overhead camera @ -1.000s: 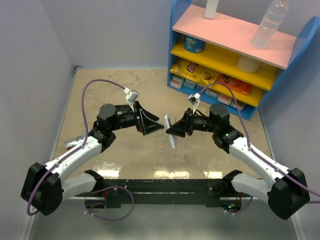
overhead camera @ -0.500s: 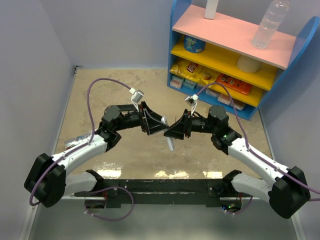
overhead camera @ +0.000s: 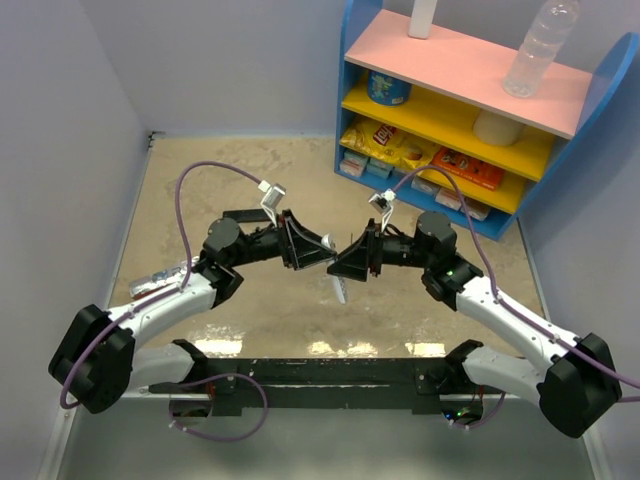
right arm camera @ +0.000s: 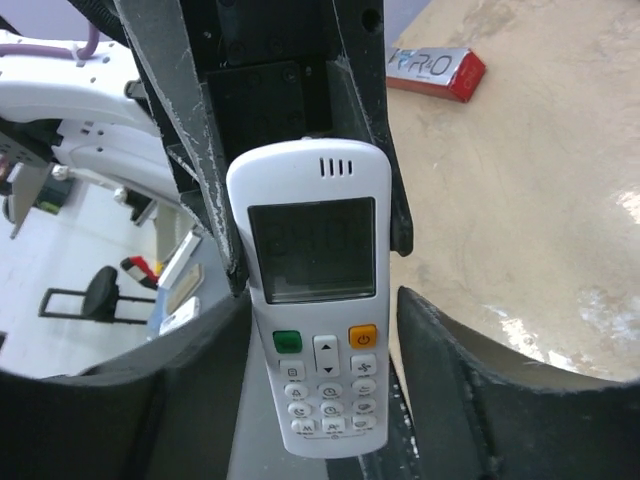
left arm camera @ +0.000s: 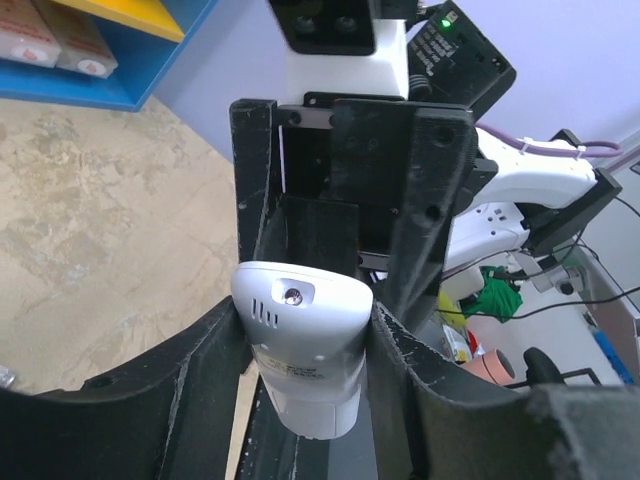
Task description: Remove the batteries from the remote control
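A white remote control [overhead camera: 339, 284] hangs upright above the middle of the table between both grippers. My left gripper [overhead camera: 320, 250] is shut on its upper part. In the left wrist view both fingers press the sides of the remote control [left arm camera: 300, 320], whose back faces that camera with its cover panel in place. My right gripper [overhead camera: 347, 263] is opening around the remote control [right arm camera: 315, 260] from the button side. Its left finger [right arm camera: 215, 340] touches the edge, and a thin sliver shows at the right finger [right arm camera: 440, 350]. The batteries are hidden.
A blue shelf unit [overhead camera: 470, 110] with snack packs and a clear bottle [overhead camera: 540, 45] stands at the back right. A flat black piece [overhead camera: 245, 215] lies behind the left arm. A red and silver packet [right arm camera: 435, 68] lies on the floor at the left. Walls close both sides.
My left gripper has moved right from an open stance beside the remote and closed on its upper part. The right gripper has begun to let go and barely shifted.
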`<action>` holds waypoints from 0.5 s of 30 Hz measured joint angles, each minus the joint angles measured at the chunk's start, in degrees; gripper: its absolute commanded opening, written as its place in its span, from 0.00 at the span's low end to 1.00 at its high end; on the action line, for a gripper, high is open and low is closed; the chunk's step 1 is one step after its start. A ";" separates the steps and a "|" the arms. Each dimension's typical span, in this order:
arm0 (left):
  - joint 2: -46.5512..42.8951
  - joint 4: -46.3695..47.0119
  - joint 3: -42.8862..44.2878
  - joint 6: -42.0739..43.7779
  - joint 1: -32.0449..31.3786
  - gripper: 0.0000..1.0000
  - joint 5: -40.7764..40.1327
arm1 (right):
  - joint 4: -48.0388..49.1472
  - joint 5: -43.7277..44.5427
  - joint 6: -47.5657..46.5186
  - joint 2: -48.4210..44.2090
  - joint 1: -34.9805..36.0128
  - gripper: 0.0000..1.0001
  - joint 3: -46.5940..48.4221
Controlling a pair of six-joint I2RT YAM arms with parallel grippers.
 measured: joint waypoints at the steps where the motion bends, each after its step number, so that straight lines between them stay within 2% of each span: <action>1: -0.07 -0.70 0.00 0.22 0.00 0.00 -0.44 | -0.48 0.61 -0.07 -0.22 0.02 0.86 0.00; 3: -0.50 -3.50 0.02 1.36 0.00 0.00 -1.36 | -1.99 1.70 -0.52 -0.92 -0.02 0.98 0.00; 8: -2.19 -17.51 2.12 7.82 0.00 0.00 -6.84 | -9.27 6.56 -4.35 -5.14 -0.04 0.98 0.02; 15: 1.25 -47.12 16.11 18.43 -0.33 0.00 -23.85 | -21.84 14.75 -11.32 -11.37 -0.04 0.98 0.15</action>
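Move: The remote control stands roughly upright between the hands. The left fingers grip its upper part, with its middle about 4 cm below and 1 cm back of the left hand and 1 cm to its right. That middle is level fore and aft with the right hand, 1 cm to its left and 1 cm below it. The screwdriver lies on the table about 23 cm ahead of the left hand, 6 cm to its right and 27 cm below. Open the right gripper wide to let go of the remote control's lower part, and back it off some 4 cm to the right, sinking about 2 cm. Keep the left grip shut on the upper part and carry the remote control forward about 7 cm, down 6 cm and slightly left, tipping the fingers down nearly 30 degrees and swinging them counter-clockwise about 20. ##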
